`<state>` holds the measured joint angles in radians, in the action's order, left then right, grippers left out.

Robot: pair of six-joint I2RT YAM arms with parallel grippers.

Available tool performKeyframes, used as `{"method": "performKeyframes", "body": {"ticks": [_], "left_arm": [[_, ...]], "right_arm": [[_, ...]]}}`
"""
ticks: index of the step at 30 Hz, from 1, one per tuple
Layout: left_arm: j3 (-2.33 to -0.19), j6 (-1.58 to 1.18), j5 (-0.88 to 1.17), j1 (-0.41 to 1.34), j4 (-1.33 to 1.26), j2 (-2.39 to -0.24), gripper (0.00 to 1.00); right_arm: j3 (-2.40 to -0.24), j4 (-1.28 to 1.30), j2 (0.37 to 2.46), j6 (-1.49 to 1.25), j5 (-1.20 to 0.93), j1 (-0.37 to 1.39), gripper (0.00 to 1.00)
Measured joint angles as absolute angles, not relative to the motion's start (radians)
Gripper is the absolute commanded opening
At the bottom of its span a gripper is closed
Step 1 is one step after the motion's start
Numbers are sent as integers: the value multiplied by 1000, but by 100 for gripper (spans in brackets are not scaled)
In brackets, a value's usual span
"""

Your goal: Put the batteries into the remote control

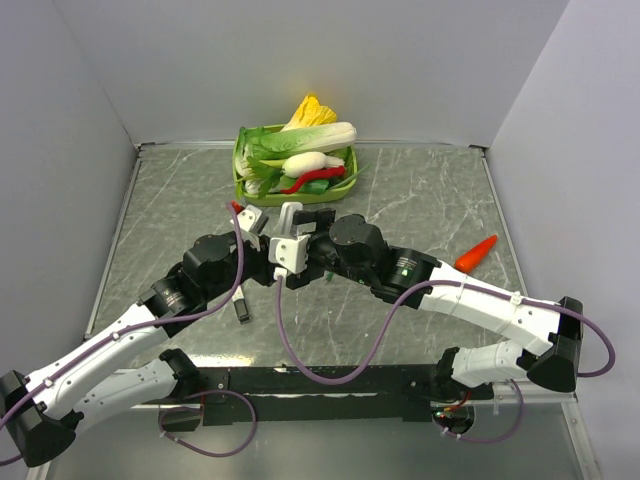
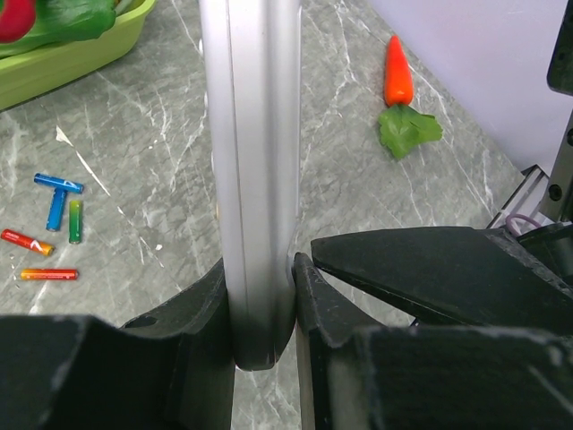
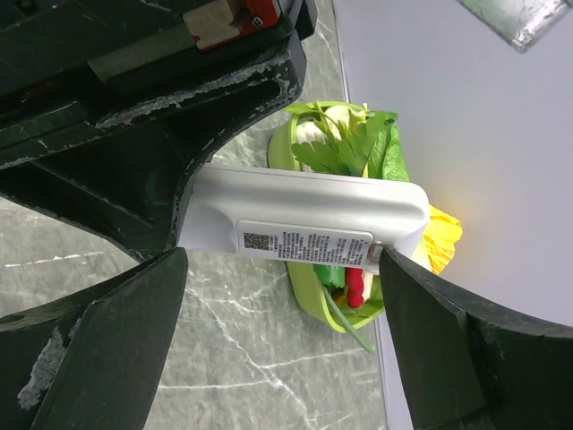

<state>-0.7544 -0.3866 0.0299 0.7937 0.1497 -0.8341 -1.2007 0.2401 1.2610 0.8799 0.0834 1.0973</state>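
Note:
The remote control (image 2: 251, 161) is a long silver-white bar held above the table, and my left gripper (image 2: 260, 269) is shut on its lower end. From above, the remote (image 1: 291, 214) sits between both grippers at the table's middle. My right gripper (image 3: 279, 269) is open, its jaws wide on either side of the remote's labelled back (image 3: 304, 215). One fingertip (image 3: 394, 269) is right at the remote's end. Several batteries (image 2: 55, 224), blue, green and red, lie loose on the table left of the remote. The arms hide them in the top view.
A green tray (image 1: 240, 185) heaped with toy vegetables stands at the back centre. A toy carrot (image 1: 476, 252) lies at the right. A small dark object (image 1: 241, 309) lies on the table beside the left arm. Walls close in the back and both sides.

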Motion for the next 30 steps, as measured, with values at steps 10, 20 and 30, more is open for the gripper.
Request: {"method": "performKeyframes", "body": {"ticks": [10,20,30], "left_arm": [[-754,-386,31,794,167,-834,1],[-751,-387,33,797,200,-799,1],[-748,-398,-4,800,159,-781,1]], "right_arm": [[-1237,287,1291,876,81,1097,94],[-1315,388,1311,851,-15,1079,78],[-1322,515,1338,791,-212,1095,72]]}}
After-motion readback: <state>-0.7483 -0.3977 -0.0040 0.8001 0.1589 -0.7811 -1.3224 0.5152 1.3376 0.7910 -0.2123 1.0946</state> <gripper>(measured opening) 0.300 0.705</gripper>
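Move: Between the right hand's wide-open fingers lies the remote, its middle some 2 cm left, 1 cm ahead and about level. The left fingertips pinching its near end are roughly 4 cm back, 4 cm left and 4 cm below. On the table 25 cm down lie loose batteries, 12 cm ahead and 9 cm left, and a lone green battery, 4 cm ahead and 4 cm right. From the left hand, the remote's middle is 4 cm forward, 1 cm right and 4 cm up. Bearing down slightly on the remote at first, the right hand then slips quickly back and down along it towards the left fingertips, some 5 cm back and 4 cm down, drifting left, as its wrist tips down and its fingers close by about a quarter. The left hand keeps its pinch, giving about 1 cm back and left before rising 1 cm. ##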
